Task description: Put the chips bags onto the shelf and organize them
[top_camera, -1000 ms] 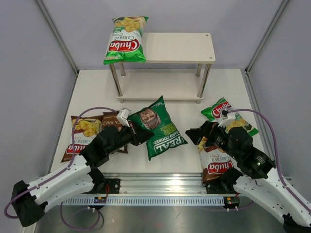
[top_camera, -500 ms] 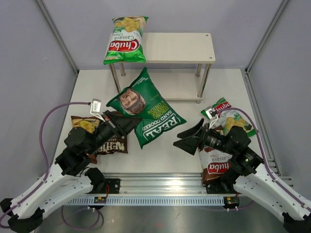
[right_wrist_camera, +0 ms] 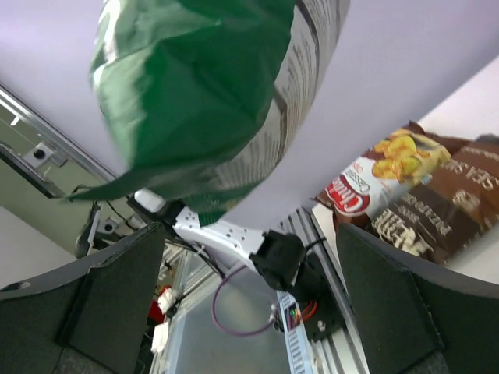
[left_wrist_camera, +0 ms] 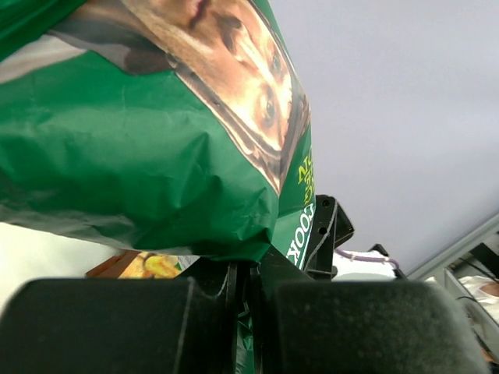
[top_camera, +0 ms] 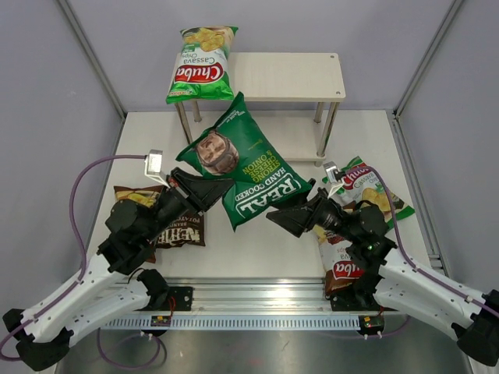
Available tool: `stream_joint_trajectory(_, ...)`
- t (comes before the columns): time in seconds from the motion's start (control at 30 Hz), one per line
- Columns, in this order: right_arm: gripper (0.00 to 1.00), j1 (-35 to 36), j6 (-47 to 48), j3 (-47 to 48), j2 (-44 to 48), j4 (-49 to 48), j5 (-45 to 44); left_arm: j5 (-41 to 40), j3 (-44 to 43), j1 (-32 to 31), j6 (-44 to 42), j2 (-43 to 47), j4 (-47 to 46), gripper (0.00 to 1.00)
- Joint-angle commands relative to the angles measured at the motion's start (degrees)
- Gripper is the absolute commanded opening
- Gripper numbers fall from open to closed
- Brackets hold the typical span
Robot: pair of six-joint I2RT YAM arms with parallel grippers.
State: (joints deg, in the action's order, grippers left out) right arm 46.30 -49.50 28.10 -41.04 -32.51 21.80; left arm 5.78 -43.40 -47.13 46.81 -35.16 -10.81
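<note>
My left gripper (top_camera: 212, 192) is shut on the lower left edge of the dark-green REAL bag (top_camera: 243, 165) and holds it tilted in the air in front of the shelf (top_camera: 300, 76). In the left wrist view the REAL bag (left_wrist_camera: 148, 140) fills the upper left of the frame above the pinching left gripper (left_wrist_camera: 253, 274). Just off the bag's lower right corner my right gripper (top_camera: 285, 219) stands open and holds nothing. The right wrist view looks up at the REAL bag (right_wrist_camera: 199, 93) from underneath, beyond the wide-open right gripper (right_wrist_camera: 249, 308). A light-green Chuba bag (top_camera: 201, 65) lies on the top board's left end and overhangs it.
A brown Chuba bag (top_camera: 131, 199) and a dark-brown Kettle bag (top_camera: 184, 231) lie on the table under my left arm. A light-green Chuba bag (top_camera: 376, 192) and a brown Chuba bag (top_camera: 343, 263) lie at the right. Grey walls enclose the table.
My left gripper has lifted the REAL bag off the table, up and toward the shelf. My right gripper has swung left to the bag's lower right corner, staying open.
</note>
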Motion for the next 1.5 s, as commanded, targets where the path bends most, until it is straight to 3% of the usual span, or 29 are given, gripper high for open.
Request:
stream_joint_trajectory(0.0,0.98,2.2,-0.3,1.3,-4.3,-16.4,-6.9,3.1,-2.8,0.0,2.4,-1.9,-12.4,0.00)
stream_joint_trajectory(0.17,0.98,4.5,0.4,1.6,-7.8,-26.4,-12.4,4.2,-2.6,-0.1,3.8,-3.9,-14.2,0.00)
stream_joint_trajectory(0.43,0.96,4.9,2.1,4.5,-10.2,-29.6,-18.6,7.0,-2.0,-0.8,2.1,-5.9,-14.7,0.00)
stream_joint_trajectory(0.57,0.81,4.9,1.7,6.7,-11.3,-26.7,-19.5,9.9,-3.2,-0.8,0.0,-7.5,-12.9,0.00)
stream_joint_trajectory(0.6,0.67,4.9,1.7,6.8,-11.3,-26.4,-20.0,10.2,-3.2,-0.8,-0.1,-7.5,-12.6,0.02)
stream_joint_trajectory(0.7,0.49,4.9,1.3,6.1,-10.9,-25.8,-21.1,9.2,-3.5,-0.8,-1.5,-6.2,-11.0,0.20)
stream_joint_trajectory(0.73,0.47,5.0,1.2,5.9,-10.2,-25.3,-21.4,7.1,-3.9,-0.8,-3.0,-5.6,-8.1,0.27)
stream_joint_trajectory(0.77,0.43,5.0,1.4,6.0,-9.7,-23.7,-23.3,5.7,-5.1,-0.8,-4.0,-5.0,-6.2,0.44)
stream_joint_trajectory(0.87,0.37,4.9,1.2,7.0,-8.1,-18.4,-28.0,-3.5,-8.4,-0.8,-8.7,-3.2,5.8,0.59)
stream_joint_trajectory(0.9,0.36,4.9,1.1,7.5,-7.7,-16.5,-31.2,-10.5,-10.9,-0.7,-10.6,-2.6,13.2,0.60)
stream_joint_trajectory(1.03,0.35,4.4,1.0,11.4,-8.0,-11.5,-35.4,-26.2,-17.9,-0.7,-13.8,-3.4,30.2,0.71)
stream_joint_trajectory(1.17,0.32,0.8,-0.4,18.1,-10.4,-6.9,-38.1,-34.0,-21.6,-0.7,-17.9,-3.4,41.5,0.80)
stream_joint_trajectory(1.37,0.30,-11.0,-11.2,26.3,-18.9,-6.2,-36.3,-42.4,-25.8,-0.7,-23.4,-1.0,52.1,0.85)
stream_joint_trajectory(1.47,0.30,-11.5,-11.1,32.2,-23.8,-4.4,-40.8,-47.4,-27.4,-0.7,-26.6,0.1,58.9,0.88)
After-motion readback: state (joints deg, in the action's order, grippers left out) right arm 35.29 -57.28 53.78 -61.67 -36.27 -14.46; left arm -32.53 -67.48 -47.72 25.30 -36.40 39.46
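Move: The green chips bag hangs in the left hand's shut fingers, its middle about 6 cm ahead, 5 cm right and roughly level with them. From the open right hand that middle is about 8 cm ahead, 11 cm left and 8 cm up, with the bag's lower corner near its fingers. The free right part of the shelf top is some 43 cm ahead, 1 cm right, 4 cm below the right hand; the Cuba bag there stands about 24 cm left of that spot. Right hand pinches green bag's lower edge, left releases, right carries it about 18 cm forward and up towards shelf. ##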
